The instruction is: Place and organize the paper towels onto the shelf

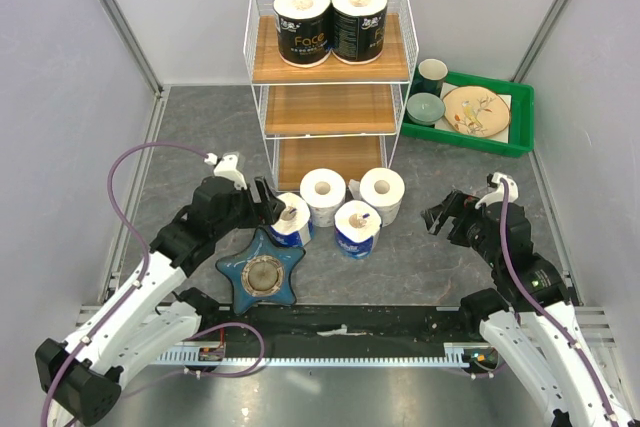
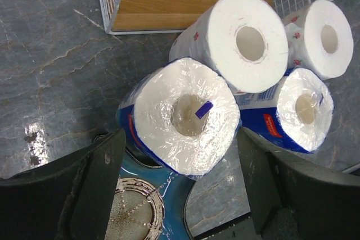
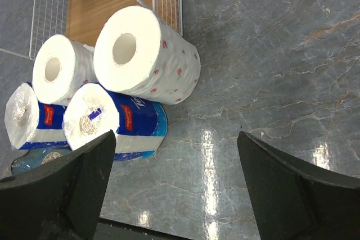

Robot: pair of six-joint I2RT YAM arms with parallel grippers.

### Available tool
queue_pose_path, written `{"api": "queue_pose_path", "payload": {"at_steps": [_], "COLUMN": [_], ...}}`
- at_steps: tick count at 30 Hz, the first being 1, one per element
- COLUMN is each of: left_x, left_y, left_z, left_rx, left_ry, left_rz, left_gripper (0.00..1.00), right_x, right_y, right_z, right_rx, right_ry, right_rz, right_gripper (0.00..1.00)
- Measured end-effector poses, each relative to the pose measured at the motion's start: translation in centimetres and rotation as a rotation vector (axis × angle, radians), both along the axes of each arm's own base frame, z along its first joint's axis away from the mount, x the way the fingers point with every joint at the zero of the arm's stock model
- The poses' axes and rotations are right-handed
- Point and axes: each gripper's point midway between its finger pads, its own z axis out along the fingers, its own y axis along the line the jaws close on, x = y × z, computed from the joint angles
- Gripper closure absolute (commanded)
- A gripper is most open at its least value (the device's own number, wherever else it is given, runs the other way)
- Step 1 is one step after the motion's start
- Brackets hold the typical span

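Observation:
Two black-wrapped paper towels stand on the top tier of the shelf. On the table in front of it stand two white rolls and two blue-white rolls. My left gripper is open, its fingers just left of the left blue-white roll, not yet around it. This roll stands just behind the blue star dish. My right gripper is open over bare table, right of the rolls.
A blue star-shaped dish lies just in front of the left blue-white roll. A green tray with a cup, bowl and plate sits to the right of the shelf. The shelf's middle and bottom tiers hold nothing.

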Motion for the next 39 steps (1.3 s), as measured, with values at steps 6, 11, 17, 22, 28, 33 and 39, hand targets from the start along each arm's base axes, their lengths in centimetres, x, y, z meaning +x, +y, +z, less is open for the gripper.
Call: {"api": "queue_pose_path", "payload": {"at_steps": [6, 11, 17, 22, 28, 33, 39], "left_x": [0.1, 0.0, -0.2, 0.1, 0.2, 0.4, 0.8], "left_y": [0.2, 0.2, 0.3, 0.0, 0.0, 0.0, 0.1], "left_z": [-1.6, -2.6, -3.7, -4.1, -4.9, -5.3, -5.6], "left_rx": [0.035, 0.054, 0.076, 0.088, 0.106, 0.114, 0.128], "left_ry": [0.04, 0.063, 0.087, 0.093, 0.098, 0.101, 0.101], "left_rz": [0.014, 0.01, 0.014, 0.013, 0.017, 0.022, 0.035], "left_gripper": [0.15, 0.16, 0.16, 0.16, 0.16, 0.17, 0.17], "right_x": [-0.1, -0.2, -0.2, -0.2, -0.2, -0.3, -0.3], "right_y": [0.1, 0.2, 0.2, 0.2, 0.2, 0.3, 0.3], "right_z": [0.0, 0.1, -0.2, -0.2, -0.2, -0.2, -0.1], "right_rx": [0.009, 0.015, 0.014, 0.016, 0.022, 0.024, 0.026], "right_ry": [-0.002, -0.007, 0.0, -0.001, -0.002, -0.001, -0.007], "right_rz": [0.0, 0.005, 0.005, 0.005, 0.006, 0.009, 0.009], "right_gripper": [0.03, 0.02, 0.02, 0.02, 0.02, 0.02, 0.02]}}
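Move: The leftmost blue-wrapped paper towel roll stands about 3 cm ahead of the left hand and 4 cm to its right, its middle some 11 cm below. Of that roll, the flower-printed roll is 8 cm to the right and 6 cm farther out, the second blue roll 16 cm right and 2 cm nearer, and the star dish 7 cm left and 9 cm nearer. The idle right hand has the leftmost roll about 31 cm left, 4 cm ahead and 13 cm below. Towards the leftmost blue-wrapped paper towel roll, the left hand sinks almost straight down by 5 to 6 cm, slowing as it nears the height of the roll's top. Its left side rises and its fingertips tip down, each by 5 to 10 degrees, while the empty gripper stays wide open; contact can't be seen. ##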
